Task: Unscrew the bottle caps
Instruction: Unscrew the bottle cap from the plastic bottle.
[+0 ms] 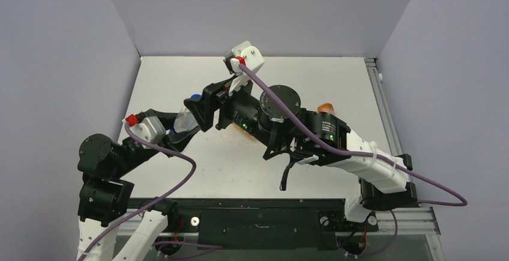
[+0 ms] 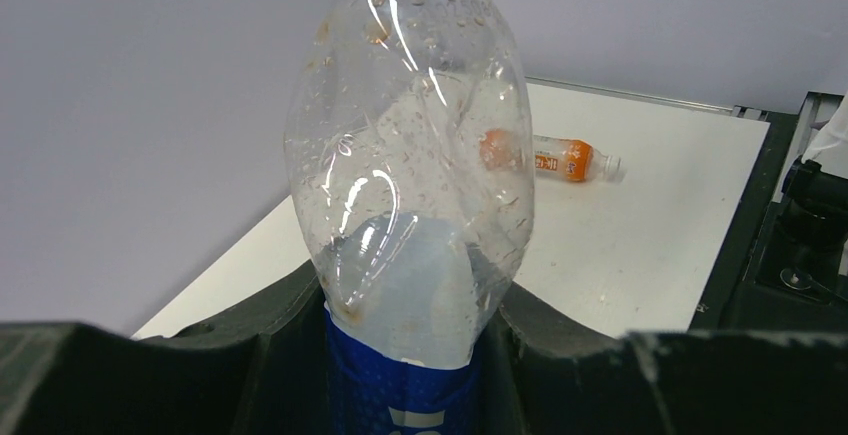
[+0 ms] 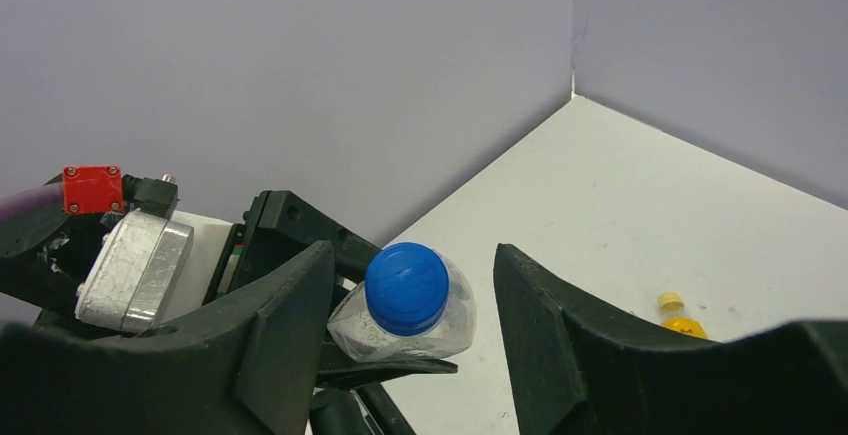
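Note:
A clear bottle [image 2: 410, 155] with a blue label stands tilted in my left gripper [image 2: 405, 355], which is shut on its lower body. In the top view that gripper [image 1: 180, 130] sits left of centre with the bottle [image 1: 185, 120] slanting up to the right. Its blue cap [image 3: 406, 288] is on the neck, between the fingers of my right gripper [image 3: 412, 252]. Those jaws are open, with a gap on each side of the cap, wider on the right. From above, the right gripper [image 1: 207, 108] is at the blue cap [image 1: 195, 99].
An orange drink bottle [image 2: 555, 158] lies on its side on the white table [image 2: 640, 245]; from above only its end [image 1: 325, 107] shows behind the right arm. A yellow bottle [image 3: 684, 327] with a yellow cap [image 3: 670, 302] lies beside the right finger. Grey walls enclose the table.

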Controlling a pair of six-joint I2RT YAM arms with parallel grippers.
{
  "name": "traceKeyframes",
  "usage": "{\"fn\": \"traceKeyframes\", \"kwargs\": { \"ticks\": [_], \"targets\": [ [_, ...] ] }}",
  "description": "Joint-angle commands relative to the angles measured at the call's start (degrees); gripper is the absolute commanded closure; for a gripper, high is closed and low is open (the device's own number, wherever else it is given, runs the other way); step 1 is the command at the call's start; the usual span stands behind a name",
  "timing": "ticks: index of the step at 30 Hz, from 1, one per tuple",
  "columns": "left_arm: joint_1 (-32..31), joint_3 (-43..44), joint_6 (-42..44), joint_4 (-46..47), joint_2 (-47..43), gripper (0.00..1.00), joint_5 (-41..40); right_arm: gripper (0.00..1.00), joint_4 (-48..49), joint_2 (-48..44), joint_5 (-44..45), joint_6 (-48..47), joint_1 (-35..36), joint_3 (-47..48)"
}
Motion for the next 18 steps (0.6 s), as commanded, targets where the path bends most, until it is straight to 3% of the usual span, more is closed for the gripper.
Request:
{"fn": "traceKeyframes", "kwargs": {
  "ticks": [1,9,15,18],
  "targets": [
    [0.19,0.38,1.67,0.09,-0.30,0.88,-1.81,0.46,2.69,-0.42,-2.90,0.15,0.50,0.75],
    [0.18,0.57,0.49,0.00,0.07,0.88,-1.06,0.49,0.00,2.03,-4.26,-0.10,0.29,2.57],
    [0.22,1.52,-2.17,1.16,0.68,0.88,-0.53,0.63,0.45,1.00,-3.99,-0.31,-0.34,1.02],
    [0.24,2.40,-3.71,1.22,1.19,0.88,0.58,0.77,0.05,0.96,-3.41,-0.95,-0.53,1.30]
  ]
}}
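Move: The right hand's open fingers already straddle the bottle cap, its middle about 2 cm to the left and 1 cm below the hand point, level fore and aft. The body of the plastic bottle hangs below the cap, some 6 cm left and 11 cm down. Far below on the table, the yellow bottle lies roughly 25 cm ahead and 5 cm right. From the left hand, still gripping the bottle, the cap is about 4 cm right and 10 cm above. The right fingers close in on both sides of the blue cap and pinch it by its rim, the gap going from over half open to about a third. Meanwhile the hand eases a little back, then slides about 1.5 cm left and 1 cm down onto the cap, with barely any wrist turn. The left hand stays put and keeps its grip on the bottle. ##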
